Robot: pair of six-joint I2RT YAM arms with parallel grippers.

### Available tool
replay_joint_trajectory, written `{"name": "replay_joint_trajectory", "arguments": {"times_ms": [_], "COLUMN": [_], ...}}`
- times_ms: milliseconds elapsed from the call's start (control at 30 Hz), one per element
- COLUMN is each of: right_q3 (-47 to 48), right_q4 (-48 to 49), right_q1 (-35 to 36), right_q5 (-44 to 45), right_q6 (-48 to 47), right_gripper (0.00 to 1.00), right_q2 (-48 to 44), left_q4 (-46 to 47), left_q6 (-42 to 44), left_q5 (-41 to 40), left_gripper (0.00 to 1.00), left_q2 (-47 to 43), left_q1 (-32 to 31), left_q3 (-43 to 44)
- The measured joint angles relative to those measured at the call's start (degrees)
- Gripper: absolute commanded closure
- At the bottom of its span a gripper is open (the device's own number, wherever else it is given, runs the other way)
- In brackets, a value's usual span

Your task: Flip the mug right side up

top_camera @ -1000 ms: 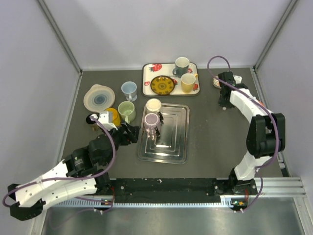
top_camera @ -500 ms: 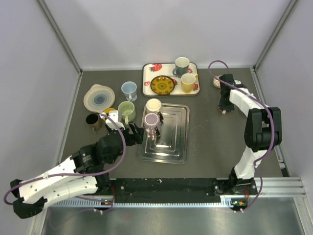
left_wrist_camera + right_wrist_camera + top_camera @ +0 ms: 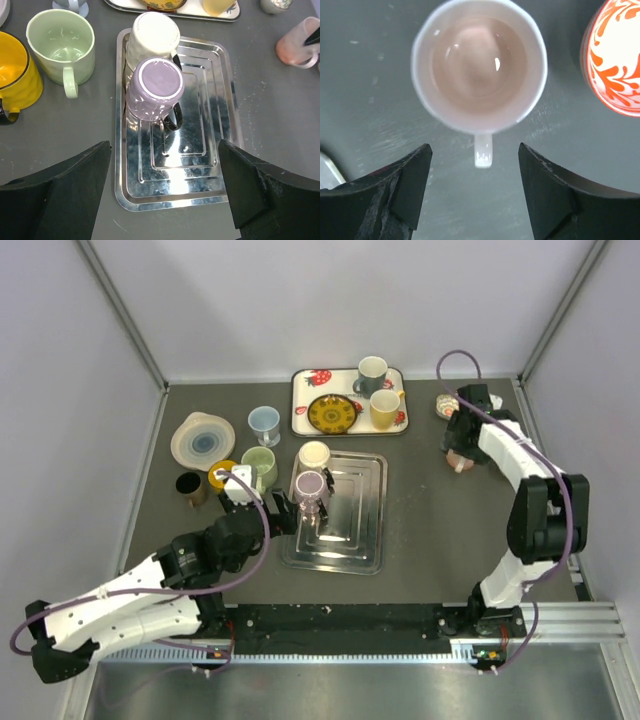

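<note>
A pink mug (image 3: 479, 67) stands right side up on the table, its mouth toward the right wrist camera and its handle pointing at my right gripper (image 3: 474, 147). That gripper is open, with a finger on each side of the handle and touching nothing. From above, the pink mug (image 3: 463, 463) shows just beneath the right gripper (image 3: 457, 448). A purple mug (image 3: 154, 90) stands upside down on the steel tray (image 3: 225, 150), with a cream mug (image 3: 152, 32) behind it. My left gripper (image 3: 164, 144) hangs open above the tray's near end, short of the purple mug (image 3: 311, 486).
A green mug (image 3: 61, 42) and a yellow mug (image 3: 12, 70) stand left of the steel tray. A red-patterned bowl (image 3: 615, 55) sits close beside the pink mug. The strawberry tray (image 3: 305, 400) at the back holds two mugs and a plate. A blue cup (image 3: 264, 423), stacked plates (image 3: 202, 438) and a dark cup (image 3: 190, 486) stand at left.
My right gripper has opened and let go of the pink mug, which now stands upright. The left arm has moved right toward the steel tray and its jaws have widened.
</note>
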Motion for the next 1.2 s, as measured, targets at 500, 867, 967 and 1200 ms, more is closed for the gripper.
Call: {"name": "replay_joint_trajectory", "arguments": {"times_ms": [500,867,967,1200], "right_q3": [-11.96,-21.11,-22.1,-22.97], "right_q4": [3.5,3.28,3.52,3.76], "right_q1": [20.2,21.44,21.49,21.49], "right_q5": [-1.03,-4.44,-5.25,-7.65], "right_q6": [0.85,2.75,2.84,2.99], "right_gripper": [0.29,0.3,0.3,0.3], "right_q2": [-35.28,-43.15,-46.51,-48.78], "left_q4": [2.51,-5.77,-8.41,-13.11], "left_q6": [-4.63,-24.68,-30.51,-38.29], "left_q5": [6.56,5.68,6.08,6.32], "left_gripper": [0.18,0.25,0.29,0.36], "left_q2": [21.49,49.68,53.59,56.33], "left_q1": [4.11,5.03,6.49,8.66], "left_q3": [1.2,22.32,25.16,25.83]}}
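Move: Ahead and below the open left hand, the upside-down lavender mug stands on the metal tray, about 12 cm forward, 5 cm right and 16 cm down. The white upside-down mug is some 9 cm beyond it; the upright green mug stands about 17 cm ahead of the hand and 8 cm left. For the right hand, the lavender mug is roughly 38 cm left and 6 cm back, while the upright pink mug is about 5 cm ahead. Swooping down about 14 cm, the left hand swings right and forward to the lavender mug's near side, then eases slightly back left as it sinks, tipping its fingers down, turning counter-clockwise and partly closing around the black handle's place; no grip yet. The right hand, fingers still open, leaves the pink mug, rising first, then going back and left, about 13 cm each way, and tilting up. ##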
